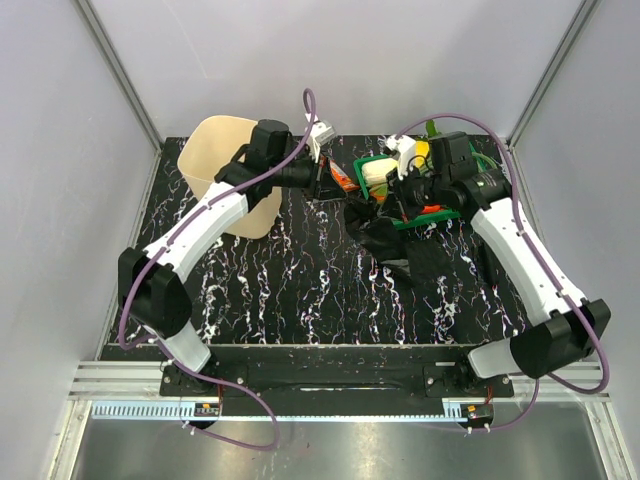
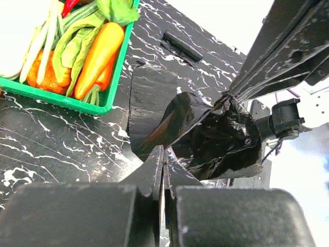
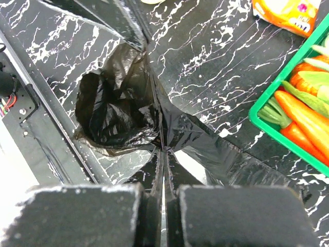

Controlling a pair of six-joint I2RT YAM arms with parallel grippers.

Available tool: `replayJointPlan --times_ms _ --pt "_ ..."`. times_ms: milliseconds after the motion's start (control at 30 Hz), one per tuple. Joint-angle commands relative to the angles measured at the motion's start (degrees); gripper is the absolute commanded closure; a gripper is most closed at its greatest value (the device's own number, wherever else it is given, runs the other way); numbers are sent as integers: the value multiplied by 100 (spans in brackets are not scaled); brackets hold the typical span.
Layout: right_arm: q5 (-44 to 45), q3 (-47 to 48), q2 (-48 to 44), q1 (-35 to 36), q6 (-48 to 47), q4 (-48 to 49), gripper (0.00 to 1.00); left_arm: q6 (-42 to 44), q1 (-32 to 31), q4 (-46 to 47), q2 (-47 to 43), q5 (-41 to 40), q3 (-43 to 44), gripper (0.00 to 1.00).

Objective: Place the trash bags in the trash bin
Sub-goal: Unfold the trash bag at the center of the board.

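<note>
A glossy black trash bag (image 1: 392, 238) hangs crumpled between my two grippers, above the marbled table at centre right. My left gripper (image 2: 164, 153) is shut on one edge of the bag (image 2: 218, 139). My right gripper (image 3: 164, 149) is shut on the opposite edge, and the bag's mouth (image 3: 115, 110) gapes between them. In the top view the left gripper (image 1: 338, 196) and right gripper (image 1: 386, 208) stand close together. A small folded black bundle (image 2: 180, 46) lies on the table further off. The cream trash bin (image 1: 205, 160) stands upright at the back left, behind the left arm.
A green tray (image 1: 372, 160) of vegetables sits at the back right, right beside the right gripper; its rim (image 3: 270, 128) is close to the bag. An orange snack wrapper (image 1: 343, 178) lies between bin and tray. Grey walls enclose the table.
</note>
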Motion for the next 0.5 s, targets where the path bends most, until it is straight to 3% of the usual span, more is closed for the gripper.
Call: replayJointPlan --times_ms 0,233,267,400,467 --pt "431 12 -469 19 -397 -358 100 257 144 65 -267 102 46 100" --pt "722 -76 -724 19 -485 -464 100 275 241 56 -267 338 46 100" --pt "722 -76 -733 19 -459 -473 100 258 249 82 -267 452 64 94" --pt "660 -129 -672 19 -292 -394 100 -93 250 345 -267 1532 73 49" --pt "652 -208 -637 19 -222 -289 100 -418 249 695 -337 1788 20 34"
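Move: Pinched between both shut grippers, the trash bag has its middle about 8 cm back, 10 cm right and 16 cm below the left hand, and about 5 cm back, 3 cm right and 14 cm below the right one. Its tail lies on the board. The green vegetable basket's middle is some 16 cm ahead, 14 cm right and 21 cm below the right hand; the orange snack bag is about 15 cm ahead, 6 cm left and 24 cm below the left hand. Drawing away from the right gripper, the left hand eases back about 1.5 cm, rises roughly 1 cm late on and opens its fingers about halfway, letting go of the bag's rim. The right hand keeps its shut pinch on the other side of the rim and carries it some 2 cm right and 1.5 cm back, first lifting nearly 2 cm, then dipping slightly, fingertips tilting up about 5 degrees. ##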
